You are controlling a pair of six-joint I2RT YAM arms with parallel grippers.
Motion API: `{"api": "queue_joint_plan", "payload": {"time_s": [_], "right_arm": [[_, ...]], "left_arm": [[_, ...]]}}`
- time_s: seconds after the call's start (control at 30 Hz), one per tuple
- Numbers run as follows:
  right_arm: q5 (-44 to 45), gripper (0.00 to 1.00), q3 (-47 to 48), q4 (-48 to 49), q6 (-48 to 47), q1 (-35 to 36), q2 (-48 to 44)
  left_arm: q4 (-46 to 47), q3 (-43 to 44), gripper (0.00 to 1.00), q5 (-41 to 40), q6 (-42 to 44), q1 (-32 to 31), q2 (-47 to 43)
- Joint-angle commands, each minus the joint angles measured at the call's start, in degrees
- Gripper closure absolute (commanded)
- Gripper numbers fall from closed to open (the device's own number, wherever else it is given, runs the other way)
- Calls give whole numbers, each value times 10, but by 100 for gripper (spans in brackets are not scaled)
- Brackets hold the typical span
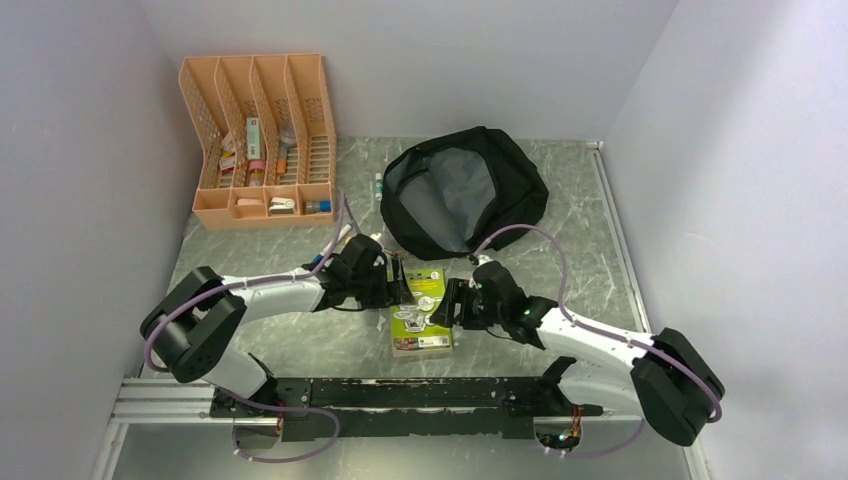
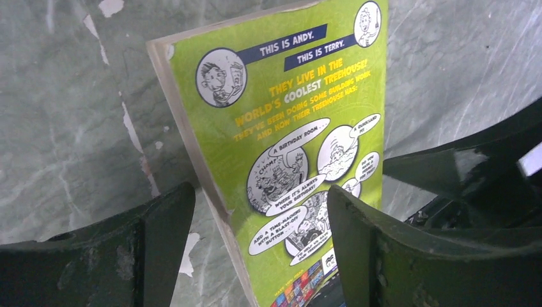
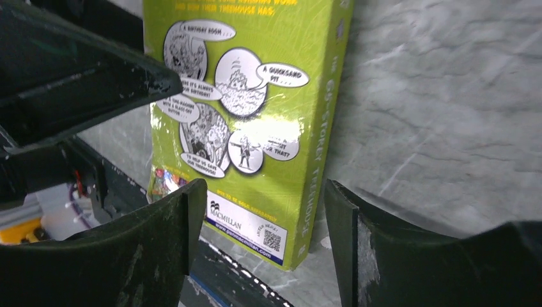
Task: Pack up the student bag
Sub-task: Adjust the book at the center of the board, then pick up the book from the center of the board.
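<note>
The student bag lies open at the back of the table, black with grey lining showing. A lime-green paperback book lies on the table in front of it, between my two grippers. My left gripper is at the book's left edge. In the left wrist view it is open, its fingers straddling the page edge of the book, with a gap on the left side. My right gripper is at the book's right edge, open around the spine corner of the book, touching neither side.
An orange mesh desk organiser with small items stands at the back left. A white marker and some pens lie near it. The black rail runs along the near edge, close to the book's bottom.
</note>
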Motion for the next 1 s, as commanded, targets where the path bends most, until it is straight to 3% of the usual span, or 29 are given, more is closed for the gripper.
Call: {"api": "queue_joint_plan", "payload": {"time_s": [0.0,0.27,0.57,0.77,0.83,0.87,0.97], "right_arm": [[90,28,23,-63,-1,3,-30],[99,27,8,-48,11,2,-48],[87,27,3,-20,24,2,-21],[88,27,-2,-18,27,2,-18],[89,27,-3,-20,30,2,-16],[90,27,-3,-21,33,3,-15],[97,26,-6,-24,44,3,-11]], "left_arm": [[-70,-11,20,-29,12,-4,-16],[-7,-88,33,34,6,-4,-60],[50,-114,50,68,2,-4,-30],[88,-156,69,76,-16,-4,-13],[106,-175,89,77,-27,-5,-12],[114,-185,94,75,-33,-5,-12],[149,-207,95,77,-52,-4,-5]]}}
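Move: The green book lies askew between the hands: its middle is about 5 cm back and 4 cm right of the left hand, roughly 2 cm lower. From the right hand it is some 5 cm left, 1 cm back and 3 cm down. The black bag sits about 23 cm ahead and 14 cm right of the left hand; the blue marker is 9 cm ahead and 16 cm left of that hand. Left hand draws back about 4 cm along the book's page edge, nearly shutting; open right shifts 2 cm right-forward. ##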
